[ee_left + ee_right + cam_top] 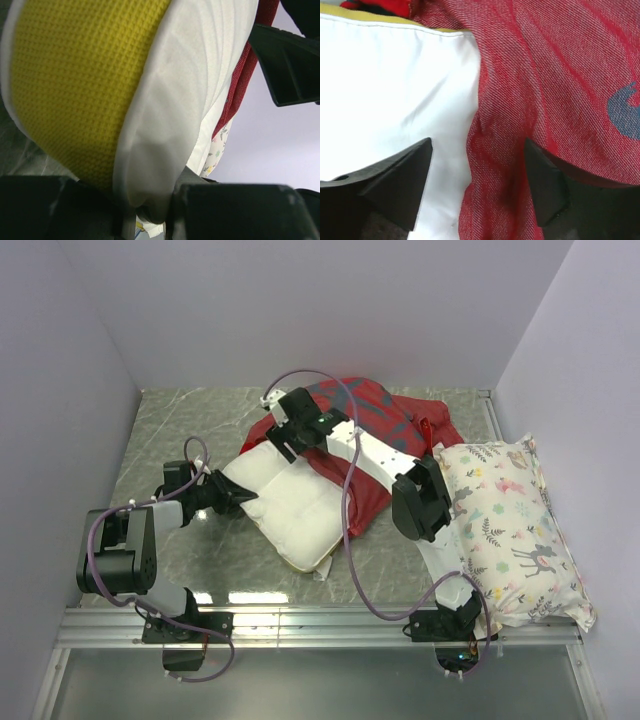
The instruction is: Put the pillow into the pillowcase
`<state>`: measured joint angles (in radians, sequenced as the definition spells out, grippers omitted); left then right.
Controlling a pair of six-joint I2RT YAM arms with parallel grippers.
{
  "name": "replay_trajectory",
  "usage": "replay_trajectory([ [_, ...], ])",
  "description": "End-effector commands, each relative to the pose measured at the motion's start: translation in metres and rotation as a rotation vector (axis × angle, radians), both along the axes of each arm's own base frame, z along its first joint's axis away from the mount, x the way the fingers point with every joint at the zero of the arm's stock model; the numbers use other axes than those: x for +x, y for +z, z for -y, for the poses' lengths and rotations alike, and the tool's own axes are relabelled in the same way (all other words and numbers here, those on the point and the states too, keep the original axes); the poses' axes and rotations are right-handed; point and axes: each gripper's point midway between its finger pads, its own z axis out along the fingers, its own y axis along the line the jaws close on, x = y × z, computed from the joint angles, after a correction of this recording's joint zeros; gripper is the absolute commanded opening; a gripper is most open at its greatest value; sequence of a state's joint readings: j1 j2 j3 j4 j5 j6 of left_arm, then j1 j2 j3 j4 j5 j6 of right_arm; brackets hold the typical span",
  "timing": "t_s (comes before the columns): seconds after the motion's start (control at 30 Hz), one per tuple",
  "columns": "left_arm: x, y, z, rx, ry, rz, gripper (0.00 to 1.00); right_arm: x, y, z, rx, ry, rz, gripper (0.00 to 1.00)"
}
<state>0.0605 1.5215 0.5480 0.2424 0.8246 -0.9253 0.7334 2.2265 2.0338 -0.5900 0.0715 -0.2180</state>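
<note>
The white pillow [290, 505] lies mid-table, its far end under the edge of the red pillowcase [375, 415]. My left gripper [238, 496] is shut on the pillow's left edge. In the left wrist view the yellow strip [65, 90] and white cover [190, 75] fill the frame, pinched in my left gripper [150, 207]. My right gripper [281, 438] hovers open over the seam where pillowcase meets pillow. In the right wrist view, the right gripper [477, 182] straddles the pillowcase [560, 75] edge lying on the pillow [385, 90], holding nothing.
A floral animal-print pillow [510, 530] lies along the right side, beside the right arm. Pale walls enclose the table at the left, back and right. A metal rail [320, 625] runs along the near edge by the arm bases.
</note>
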Motion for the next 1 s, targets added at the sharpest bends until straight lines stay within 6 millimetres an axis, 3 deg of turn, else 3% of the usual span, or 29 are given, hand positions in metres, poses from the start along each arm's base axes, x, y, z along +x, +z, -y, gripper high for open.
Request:
replay_trajectory([
  [0.0,0.003,0.007,-0.002,0.013,-0.005,0.058,0.2,-0.003,0.03,-0.01,0.032,0.011,0.074,0.76],
  [0.03,0.003,0.008,-0.002,0.013,-0.005,0.06,0.2,-0.001,0.031,-0.011,0.02,0.01,0.085,0.66],
  [0.07,0.003,0.007,-0.001,0.011,-0.005,0.054,0.2,0.001,0.017,-0.011,-0.006,0.006,0.067,0.63],
  [0.23,0.004,0.006,-0.001,0.007,-0.003,0.05,0.2,0.02,-0.01,0.002,-0.097,-0.072,0.098,0.44],
  [0.4,0.006,0.004,-0.001,0.007,-0.009,0.041,0.2,0.025,-0.03,0.006,-0.13,-0.067,0.085,0.43],
  [0.43,0.007,0.003,-0.002,0.007,-0.007,0.036,0.2,0.026,-0.042,0.009,-0.151,-0.067,0.063,0.43],
  [0.5,0.007,0.002,-0.002,0.007,-0.008,0.037,0.2,0.032,-0.044,0.015,-0.155,-0.089,0.056,0.38],
  [0.53,0.006,0.001,-0.002,0.01,-0.006,0.037,0.19,0.035,-0.038,0.015,-0.139,-0.1,0.063,0.24],
  [0.6,0.003,-0.002,-0.002,0.013,-0.006,0.035,0.17,0.036,-0.023,0.015,-0.114,-0.105,0.068,0.17],
  [0.63,0.004,-0.003,-0.003,0.016,-0.001,0.037,0.17,0.029,-0.008,0.012,-0.081,-0.087,0.056,0.11],
  [0.7,0.004,-0.003,-0.002,0.004,-0.001,0.04,0.15,0.016,0.014,0.002,-0.019,-0.042,0.028,0.11],
  [0.73,0.01,0.0,-0.001,-0.006,-0.004,0.072,0.13,0.001,0.041,-0.005,0.045,-0.007,0.017,0.12],
  [0.8,0.013,0.009,0.005,-0.053,-0.018,0.085,0.09,-0.048,0.06,-0.034,0.135,0.156,-0.074,0.13],
  [0.83,0.015,0.009,0.007,-0.067,-0.024,0.086,0.07,-0.069,0.059,-0.038,0.137,0.214,-0.107,0.12],
  [0.87,0.019,0.015,0.011,-0.084,-0.046,0.124,0.05,-0.09,0.075,-0.043,0.156,0.272,-0.114,0.11],
  [0.93,0.024,0.024,0.017,-0.13,-0.071,0.151,0.0,-0.144,0.078,-0.063,0.194,0.441,-0.206,0.06],
  [0.97,0.03,0.039,0.021,-0.144,-0.095,0.246,0.01,-0.166,0.072,-0.064,0.194,0.498,-0.279,0.05],
])
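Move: The pillowcase's open edge lies between and below the right hand's open fingers, about 2 cm ahead, 1 cm to the right and 5 cm down. The pillow's middle is some 14 cm back and 2 cm right of that hand, the pillowcase's bulk roughly 19 cm right and 4 cm farther out. From the left hand, still gripping a pillow corner, the edge lies about 14 cm ahead and 13 cm right, nearly level. The right hand dips about 5 cm, pinches the pillowcase's edge, then pulls back some 8 cm while rising. ##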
